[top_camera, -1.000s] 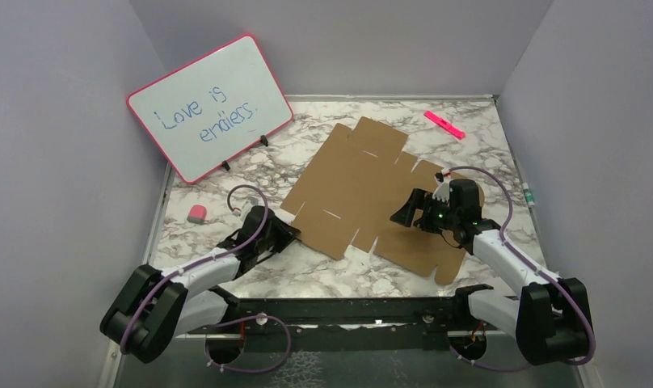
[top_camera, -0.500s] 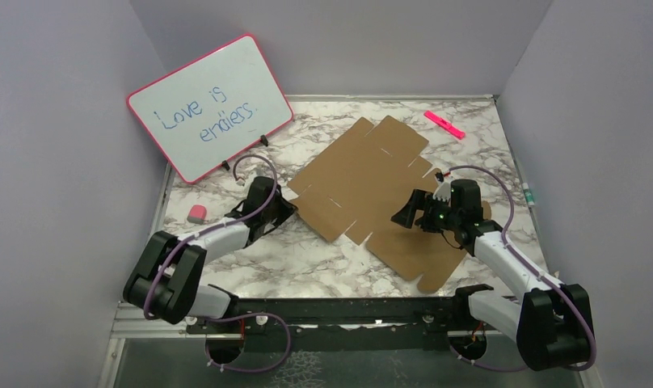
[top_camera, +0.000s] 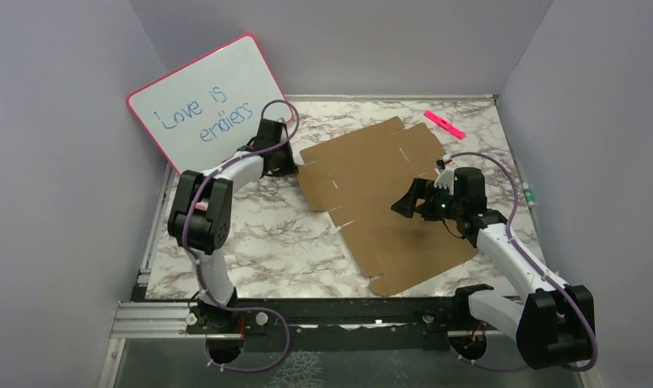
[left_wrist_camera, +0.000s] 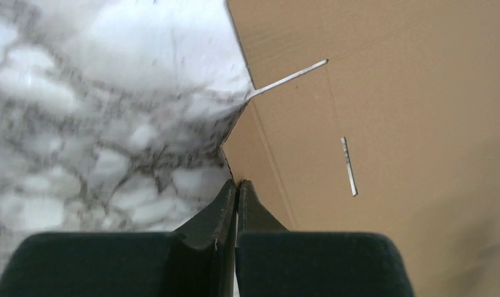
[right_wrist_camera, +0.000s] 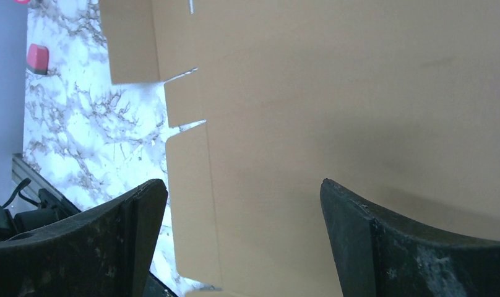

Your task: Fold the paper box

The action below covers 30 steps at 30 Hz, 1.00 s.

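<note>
The paper box (top_camera: 380, 202) is a flat brown die-cut sheet with flaps and slits, lying on the marble table. My left gripper (top_camera: 289, 167) is at the sheet's far-left corner, near the whiteboard. In the left wrist view its fingertips (left_wrist_camera: 236, 184) are pressed together on the edge of the cardboard (left_wrist_camera: 390, 124). My right gripper (top_camera: 406, 204) hovers over the sheet's right half, open. In the right wrist view its gripper (right_wrist_camera: 244, 192) spreads wide above the bare cardboard (right_wrist_camera: 334, 93), with nothing between the fingers.
A pink-framed whiteboard (top_camera: 202, 105) leans at the back left, close behind my left arm. A pink marker (top_camera: 444, 124) lies at the back right. A pink eraser (right_wrist_camera: 37, 57) sits on the marble to the left. Grey walls enclose three sides.
My left gripper has shut on the sheet's corner and swung far toward the whiteboard. The sheet turned and slid with it. The right arm has barely moved.
</note>
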Tool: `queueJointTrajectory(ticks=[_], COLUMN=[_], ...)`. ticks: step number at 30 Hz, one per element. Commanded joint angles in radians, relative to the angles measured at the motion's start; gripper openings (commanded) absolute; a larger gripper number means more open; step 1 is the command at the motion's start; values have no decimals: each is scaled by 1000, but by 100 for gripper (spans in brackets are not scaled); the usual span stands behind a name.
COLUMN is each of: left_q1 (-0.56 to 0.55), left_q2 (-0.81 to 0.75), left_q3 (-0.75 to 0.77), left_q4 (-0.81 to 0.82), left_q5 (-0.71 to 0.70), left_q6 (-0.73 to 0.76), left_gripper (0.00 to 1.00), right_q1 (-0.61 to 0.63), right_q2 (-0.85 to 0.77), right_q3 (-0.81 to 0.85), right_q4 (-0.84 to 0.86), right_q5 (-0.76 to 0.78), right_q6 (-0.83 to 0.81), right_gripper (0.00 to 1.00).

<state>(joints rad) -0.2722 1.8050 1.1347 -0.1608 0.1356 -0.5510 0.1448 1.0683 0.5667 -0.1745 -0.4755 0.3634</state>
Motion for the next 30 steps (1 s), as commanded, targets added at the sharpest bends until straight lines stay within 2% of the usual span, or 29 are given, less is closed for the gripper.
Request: queueJointTrajectory(ticks=[1, 6, 15, 22, 30], left_q1=[4, 5, 17, 19, 31], left_q2=[167, 262, 291, 249, 124], left_q3=[235, 375, 549, 514, 383], left_q4=[-238, -300, -395, -431, -401], left_q5=[61, 84, 69, 71, 9], left_q6=[279, 405, 527, 437, 264], left_gripper=[0, 0, 0, 38, 63], right_q1=[6, 7, 13, 29, 44], right_q2=[-3, -2, 20, 122, 309], right_q3=[30, 16, 15, 67, 194], right_q4=[3, 24, 75, 149, 273], right_q5=[-62, -89, -113, -117, -89], right_q6=[-20, -4, 25, 49, 62], right_gripper=[100, 100, 100, 100, 100])
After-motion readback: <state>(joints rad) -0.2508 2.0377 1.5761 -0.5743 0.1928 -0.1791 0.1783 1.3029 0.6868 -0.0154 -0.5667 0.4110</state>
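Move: The left hand is pinching the outer edge of the paper box sheet's left end flap. The flap's middle lies about 5 cm to its right, 4 cm back and 2 cm down; the white slit is some 10 cm right and 4 cm back, the sheet's middle some 23 cm right and 9 cm back, both about 4 cm below. From the right hand, open above the sheet, the flap is about 21 cm left, 3 cm ahead and 8 cm down. Still pinching the flap's edge, the left hand drags it about 6 cm forward, turning over 20 degrees clockwise and rising slightly late on. Its fingers then open past halfway and let go, and the hand eases 3 cm back and a little down at the flap's edge. The open right hand travels about 5 cm forward and left above the sheet, mostly late. ##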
